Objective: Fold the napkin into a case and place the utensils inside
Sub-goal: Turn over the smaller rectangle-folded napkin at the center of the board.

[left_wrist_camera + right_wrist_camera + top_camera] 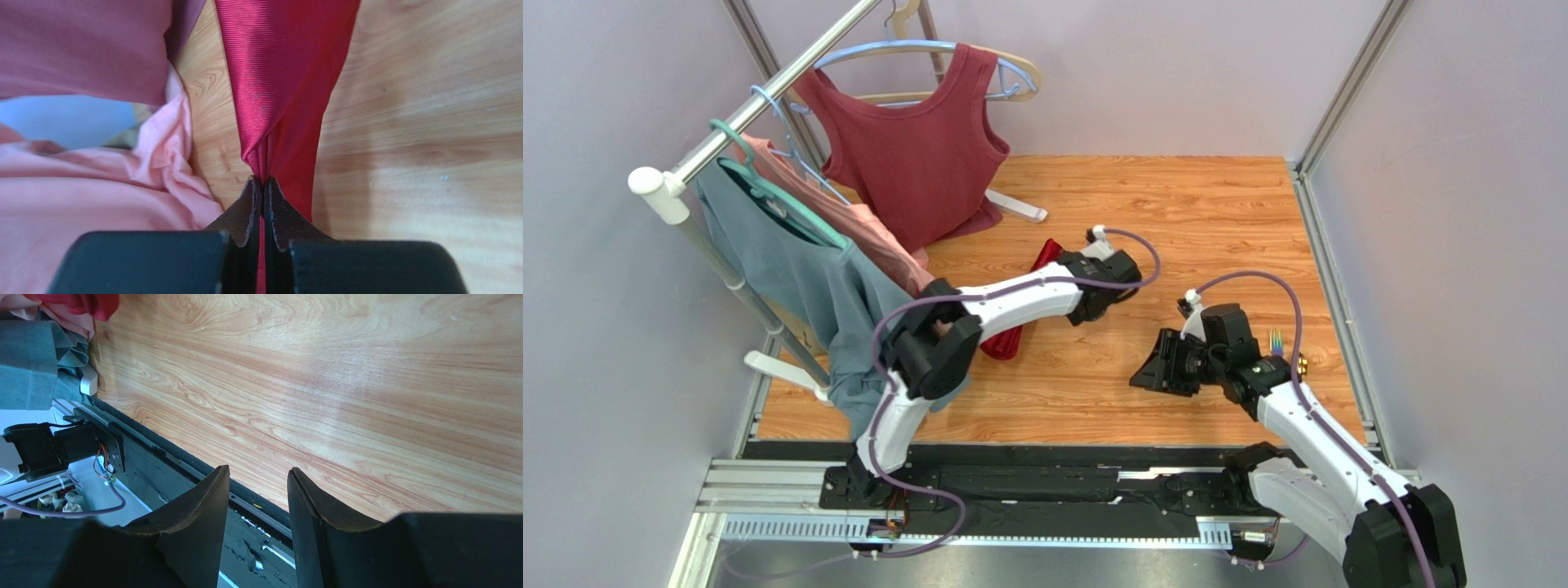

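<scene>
The bright crimson napkin [1005, 339] hangs as a narrow, bunched strip above the wooden table, mostly hidden under my left arm. My left gripper [1058, 267] is near its middle. In the left wrist view the left gripper [263, 181] is shut on a pinched fold of the napkin [282, 73], with cloth running between the pads. My right gripper [1144, 370] hovers open over bare wood near the front edge, and in its wrist view the right gripper [258, 476] holds nothing. Slim multicoloured utensils [1286, 348] peek out behind the right arm.
A clothes rail [756, 104] at the back left carries a maroon sleeveless top [916, 147], a pink garment [873, 239] and a grey-blue one [811, 282]. The pink cloth [92, 184] lies just left of the napkin. The table's front rail [184, 468] runs below the right gripper.
</scene>
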`<state>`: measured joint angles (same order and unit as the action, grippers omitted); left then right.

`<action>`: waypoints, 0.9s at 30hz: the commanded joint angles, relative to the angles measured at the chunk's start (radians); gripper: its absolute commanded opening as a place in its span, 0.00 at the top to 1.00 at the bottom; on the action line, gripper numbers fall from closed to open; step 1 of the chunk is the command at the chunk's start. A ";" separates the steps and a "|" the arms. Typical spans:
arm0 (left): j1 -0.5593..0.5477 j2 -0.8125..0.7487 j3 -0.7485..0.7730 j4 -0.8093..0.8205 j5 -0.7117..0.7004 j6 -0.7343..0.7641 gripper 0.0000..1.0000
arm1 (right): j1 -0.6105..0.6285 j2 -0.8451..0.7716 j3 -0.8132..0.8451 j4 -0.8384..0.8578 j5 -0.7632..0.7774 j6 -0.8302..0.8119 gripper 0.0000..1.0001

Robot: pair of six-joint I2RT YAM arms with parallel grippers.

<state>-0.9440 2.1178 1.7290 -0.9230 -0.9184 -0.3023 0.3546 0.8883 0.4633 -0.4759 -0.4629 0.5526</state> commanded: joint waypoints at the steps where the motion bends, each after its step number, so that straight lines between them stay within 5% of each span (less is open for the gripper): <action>1: -0.059 0.134 0.084 -0.094 -0.261 0.037 1.00 | -0.005 0.011 0.038 0.005 0.020 0.003 0.57; 11: -0.154 0.220 0.156 -0.139 -0.298 -0.079 1.00 | -0.006 0.006 0.020 0.003 0.043 0.012 0.57; 15: -0.190 0.211 0.147 -0.142 -0.243 -0.112 0.72 | -0.016 -0.035 0.009 -0.029 0.084 0.032 0.57; 21: -0.226 0.195 0.133 -0.111 -0.133 -0.109 0.47 | -0.037 -0.117 0.005 -0.121 0.204 0.118 0.57; 27: -0.243 -0.020 0.006 0.050 0.221 -0.097 0.43 | -0.055 -0.239 0.006 -0.185 0.334 0.194 0.57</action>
<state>-1.1599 2.3161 1.8057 -1.0042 -0.9672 -0.4023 0.3161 0.7055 0.4587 -0.6308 -0.2558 0.6693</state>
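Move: The left hand already has the pinched napkin raised; the napkin's middle lies about 3 cm back, 2 cm to the left and 6 cm below that hand. The pink shirt's hem is some 14 cm to the hand's left and 2 cm back; the maroon tank's hem is 13 cm left and 11 cm ahead. From the right hand, the napkin's middle lies about 17 cm ahead, 22 cm left and 5 cm below. Left hand lowers the napkin, then opens, drawing back-right and down, about 6 cm each; right hand swings 4 cm right. ##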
